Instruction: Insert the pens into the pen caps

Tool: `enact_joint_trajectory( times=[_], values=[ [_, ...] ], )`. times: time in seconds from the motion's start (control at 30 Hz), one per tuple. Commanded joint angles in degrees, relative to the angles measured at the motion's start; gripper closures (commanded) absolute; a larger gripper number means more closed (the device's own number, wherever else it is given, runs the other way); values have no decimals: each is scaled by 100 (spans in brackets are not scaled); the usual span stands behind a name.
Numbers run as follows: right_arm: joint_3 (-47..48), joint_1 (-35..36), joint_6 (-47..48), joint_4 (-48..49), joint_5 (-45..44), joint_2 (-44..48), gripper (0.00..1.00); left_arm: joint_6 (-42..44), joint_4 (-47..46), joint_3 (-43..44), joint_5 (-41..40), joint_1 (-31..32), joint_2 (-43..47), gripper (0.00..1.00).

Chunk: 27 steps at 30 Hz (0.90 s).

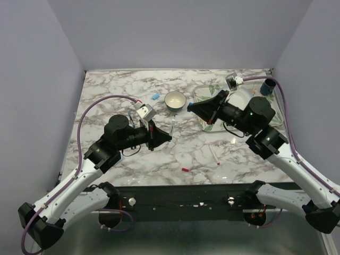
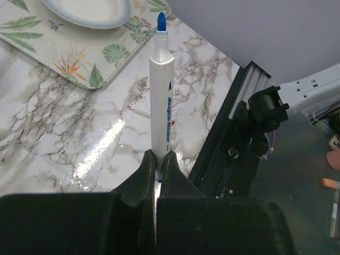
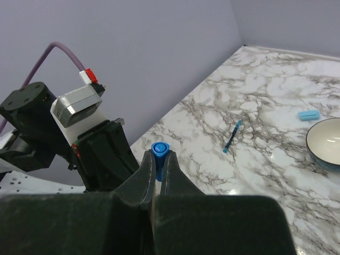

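My left gripper (image 2: 158, 159) is shut on the lower barrel of a white pen (image 2: 161, 90), whose uncapped blue tip points away from the wrist toward the leaf-patterned tray (image 2: 79, 64). My right gripper (image 3: 159, 159) is shut on a short blue pen cap (image 3: 159, 150), open end facing out toward the left gripper (image 3: 101, 154). In the top view the left gripper (image 1: 169, 138) and right gripper (image 1: 190, 108) face each other above the table's middle, a short gap apart. Another white pen with a red tip (image 1: 214, 154) and a red cap (image 1: 185, 169) lie on the table near the front.
A light blue cap (image 1: 155, 97) lies left of a white bowl (image 1: 175, 101). A thin blue stick (image 3: 232, 136) lies on the marble. The tray (image 1: 204, 95) holds a plate at the back right, with a dark blue cup (image 1: 267, 86) beside it.
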<state>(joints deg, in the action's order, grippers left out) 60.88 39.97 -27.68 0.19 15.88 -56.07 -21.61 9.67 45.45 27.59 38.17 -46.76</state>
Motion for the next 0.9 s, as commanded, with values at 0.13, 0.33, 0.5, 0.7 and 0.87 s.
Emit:
enact_joint_trajectory(
  times=[0.13,0.33,0.5,0.7,0.87],
  values=[
    [135,46,-79,693,706,-448,99,165,-141,-28,448,-3,80,100],
    [187,161,-211,834,566,-721,99,157,-150,-45,370,-3,115,100],
    [257,292,-264,720,346,-888,99,183,-115,-19,299,6,88,100],
    [275,380,-194,588,161,-932,99,192,-97,-10,264,6,88,100],
    [240,433,-159,500,38,-862,99,183,-88,-1,220,-3,88,100]
  ],
)
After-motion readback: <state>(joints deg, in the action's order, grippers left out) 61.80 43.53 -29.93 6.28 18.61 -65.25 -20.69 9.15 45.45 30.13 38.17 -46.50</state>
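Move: The left hand already holds the white pen, its blue tip slanting forward and up; the blue cap lies from that hand about 6 cm ahead, 6 cm right and 12 cm up. From the right hand, which holds the cap, the pen tip is some 5 cm left, 1 cm back and 5 cm down. Far below the right hand, by about 35 cm, the bowl lies 27 cm ahead and 6 cm left, the red cap 7 cm back and 1 cm left. The right hand carries the cap about 5 cm left and slightly down towards the left hand's steady pen tip. ##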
